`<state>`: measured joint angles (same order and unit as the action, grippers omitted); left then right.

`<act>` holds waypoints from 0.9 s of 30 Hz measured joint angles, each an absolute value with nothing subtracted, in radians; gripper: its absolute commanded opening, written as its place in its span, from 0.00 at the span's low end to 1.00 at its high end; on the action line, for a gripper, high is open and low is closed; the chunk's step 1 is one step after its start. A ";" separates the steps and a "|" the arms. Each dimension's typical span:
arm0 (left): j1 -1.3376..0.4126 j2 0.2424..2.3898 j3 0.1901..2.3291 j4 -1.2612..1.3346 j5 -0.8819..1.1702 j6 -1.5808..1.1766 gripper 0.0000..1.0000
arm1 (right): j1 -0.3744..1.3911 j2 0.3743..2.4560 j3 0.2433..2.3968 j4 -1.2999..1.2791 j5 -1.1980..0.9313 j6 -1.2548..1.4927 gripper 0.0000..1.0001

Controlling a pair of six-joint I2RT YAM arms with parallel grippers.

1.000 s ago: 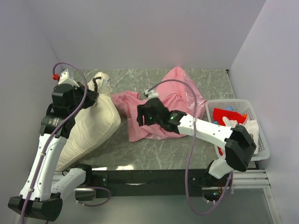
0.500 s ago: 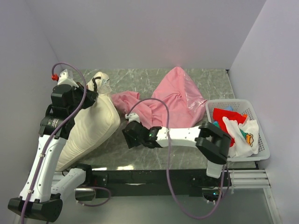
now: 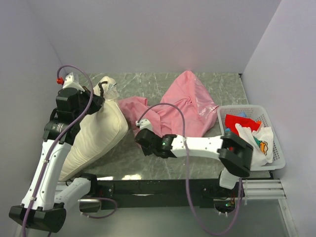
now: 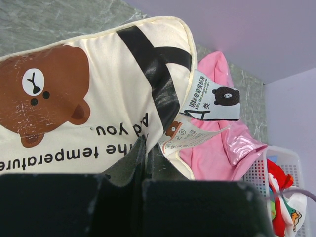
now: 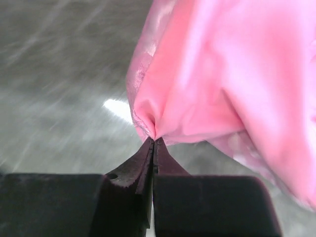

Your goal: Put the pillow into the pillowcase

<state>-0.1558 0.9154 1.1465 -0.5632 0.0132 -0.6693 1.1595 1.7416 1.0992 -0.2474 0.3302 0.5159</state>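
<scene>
The cream pillow [image 3: 98, 131] with its brown bear print [image 4: 44, 94] lies tilted at the left of the table. My left gripper [image 3: 100, 92] is shut on the pillow's far corner, by the paper tags [image 4: 207, 106]; its tips [image 4: 143, 144] pinch the cream fabric. The pink pillowcase [image 3: 187, 103] lies crumpled in the middle, its left flap close to the pillow. My right gripper [image 3: 140, 129] reaches across to the pillowcase's near-left edge. In the right wrist view the gripper [image 5: 154, 140] is shut on a gathered fold of the pink fabric [image 5: 222, 74].
A white basket [image 3: 276, 148] at the right edge holds a red cloth [image 3: 237, 122] and a white printed cloth [image 3: 259, 143]. Walls close in the table on the left, back and right. Bare marble tabletop [image 3: 148, 163] lies in front of the pillowcase.
My right gripper came off the top of the pillowcase, swung down to its near-left edge and closed on the fabric. The left arm and the pillow have stayed put.
</scene>
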 measured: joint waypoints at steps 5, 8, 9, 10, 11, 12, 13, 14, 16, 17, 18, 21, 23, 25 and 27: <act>-0.156 0.957 1.147 -0.557 0.029 -0.665 0.01 | 1.295 1.585 1.059 -0.273 0.302 0.524 0.00; -0.156 0.987 1.147 -0.556 0.043 -0.662 0.01 | 1.410 1.598 1.025 -0.228 0.255 0.542 0.03; -0.156 0.995 1.147 -0.554 0.047 -0.662 0.01 | 1.438 1.618 1.013 -0.215 0.235 0.550 0.12; -0.156 1.004 1.146 -0.551 0.054 -0.662 0.01 | 1.464 1.650 0.998 -0.201 0.213 0.558 0.20; -0.156 1.010 1.145 -0.547 0.059 -0.662 0.01 | 1.478 1.678 0.986 -0.195 0.196 0.569 0.40; -0.156 1.015 1.141 -0.540 0.066 -0.662 0.01 | 1.484 1.695 0.973 -0.194 0.189 0.575 0.47; -0.156 1.021 1.134 -0.532 0.073 -0.662 0.01 | 1.487 1.704 0.960 -0.197 0.185 0.588 0.52; -0.156 1.028 1.126 -0.525 0.083 -0.662 0.01 | 1.487 1.702 0.945 -0.203 0.185 0.592 0.58; -0.156 1.039 1.100 -0.504 0.103 -0.663 0.01 | 1.485 1.676 0.930 -0.221 0.199 0.597 0.59; -0.156 1.043 1.088 -0.497 0.111 -0.664 0.01 | 1.483 1.651 0.929 -0.239 0.212 0.603 0.60; -0.156 1.048 1.071 -0.489 0.120 -0.665 0.01 | 1.480 1.618 0.929 -0.259 0.228 0.608 0.61; -0.156 1.058 1.024 -0.475 0.139 -0.667 0.01 | 1.464 1.491 0.934 -0.331 0.284 0.633 0.62; -0.157 1.058 0.992 -0.471 0.147 -0.667 0.01 | 1.424 1.397 0.939 -0.367 0.311 0.645 0.62; -0.164 1.058 0.968 -0.469 0.150 -0.667 0.01 | 1.331 1.304 0.936 -0.378 0.308 0.652 0.61; -0.175 1.059 0.953 -0.467 0.145 -0.667 0.01 | 1.203 1.243 0.930 -0.374 0.297 0.648 0.62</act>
<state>-0.1753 1.0588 0.9531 -0.4671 0.1452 -0.6674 1.2026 1.2430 0.9302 -0.3744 0.2970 0.6479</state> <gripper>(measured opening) 0.028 0.618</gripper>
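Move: The right hand has the near hem of the pillowcase pinched; the bare table by its front edge, where the hem is taken, lies about 16 cm back, 1 cm left and 4 cm lower. The pillowcase's middle is some 23 cm ahead and 14 cm right of this hand, the pillow's middle about 20 cm left, 4 cm ahead and 7 cm higher. From the left hand, still gripping the pillow's raised corner, the pillowcase's middle is roughly 13 cm ahead, 29 cm right and 30 cm below. The right hand drags the pinched hem back towards the table's front edge in a low arc of about 16 cm, lowers it there and opens to let go, then climbs some 13 cm while swinging forward and to the right over the pillowcase. Meanwhile the left hand keeps its grip on the pillow's corner and lowers it about 10 cm, drifting a little to the right and tipping its fingers some 15 degrees further down. ##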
